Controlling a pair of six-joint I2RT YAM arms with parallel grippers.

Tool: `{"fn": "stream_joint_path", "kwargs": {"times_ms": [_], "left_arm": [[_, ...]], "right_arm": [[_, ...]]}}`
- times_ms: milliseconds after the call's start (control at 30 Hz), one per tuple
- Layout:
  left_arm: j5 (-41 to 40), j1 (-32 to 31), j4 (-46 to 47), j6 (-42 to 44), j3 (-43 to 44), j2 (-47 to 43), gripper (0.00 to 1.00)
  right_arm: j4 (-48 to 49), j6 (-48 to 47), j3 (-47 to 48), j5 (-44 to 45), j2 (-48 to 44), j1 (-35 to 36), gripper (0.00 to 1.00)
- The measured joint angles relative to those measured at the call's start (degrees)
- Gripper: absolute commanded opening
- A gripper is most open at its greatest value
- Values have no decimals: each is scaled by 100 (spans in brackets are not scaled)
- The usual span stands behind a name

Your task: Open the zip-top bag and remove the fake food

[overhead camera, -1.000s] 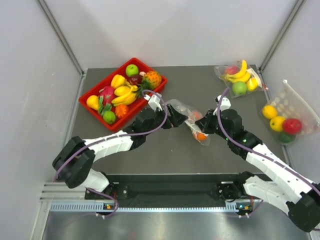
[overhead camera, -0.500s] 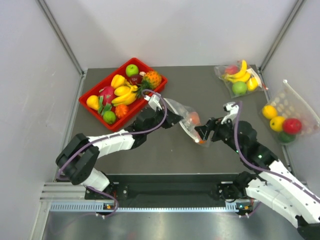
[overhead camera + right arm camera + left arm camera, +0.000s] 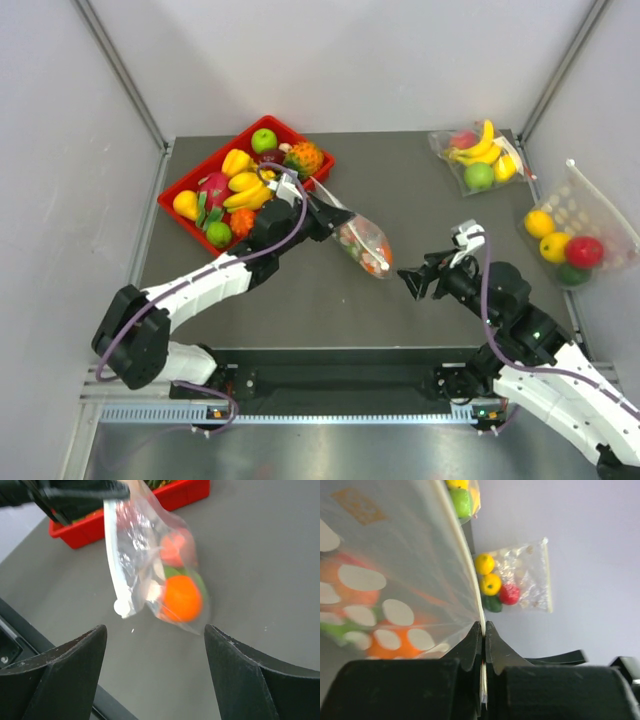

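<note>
The zip-top bag (image 3: 362, 245) hangs clear of the table from my left gripper (image 3: 322, 213), near the table's middle. It is clear plastic with pale dots. In the left wrist view the left gripper (image 3: 483, 628) is shut on the bag's white zip strip (image 3: 470, 575). The fake food sits inside the bag (image 3: 142, 555): an orange fruit (image 3: 181, 599), a pinkish one (image 3: 174, 550) and a green one (image 3: 196, 580). My right gripper (image 3: 415, 283) is open and empty, apart from the bag on its left; in its own view the gripper (image 3: 155, 630) is just short of the bag.
A red tray (image 3: 205, 160) piled with fruit stands at the back left, close behind the left gripper. A clear bag of banana and green apple (image 3: 478, 155) lies at the back right. A bigger dotted bag of yellow and red fruit (image 3: 572, 232) lies at the right edge.
The left gripper shut on the bag's zip edge and carried the bag left, toward the tray. The right gripper let go, opened and drew back to the right.
</note>
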Motion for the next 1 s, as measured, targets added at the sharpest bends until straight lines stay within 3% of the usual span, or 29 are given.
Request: {"fn": "stream_joint_path", "kwargs": {"times_ms": [300,567,833,1000], "left_arm": [[-136,107,-160,-820,-245,-643,0],[-535,107,-516,-1187,-411,-1373,0],[-597,105,-669,-1565,-807,-1963,0],[-588,107,-807,-1803,-1097,-2234,0]], "right_arm": [[540,-181,-304,566,667,1027,79],[2033,-199,-684,1335,1314,2192,78],[3950,-527,-1469,2358,1637,2277,77],[4813,-931,-1558,2319,1668,2277,75]]}}
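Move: The right hand, open and empty, has the knobbed free end of the bag's zip about 2 cm ahead and 6 cm to its left, nearly level. From that hand the bagged orange fruit hangs some 9 cm ahead, 8 cm left and 9 cm lower, and the left gripper is roughly 12 cm ahead and 14 cm left. The left hand already pinches the zip edge; the knobbed end lies about 11 cm back and 8 cm to its right. The right hand, fingers kept wide open, swings about 8 cm left after the knobbed zip end, dipping some 3 cm under way and rising again late, drawing slightly back and then forward as its fingers tip up about 15 degrees, so that its left finger comes close beside the knob without closing. The left hand keeps its pinch on the zip edge and carries the hanging bag about 6 cm left and 4 to 5 cm back, lifting it some 5 cm before easing down a little, while its left side rolls down about 15 degrees. ##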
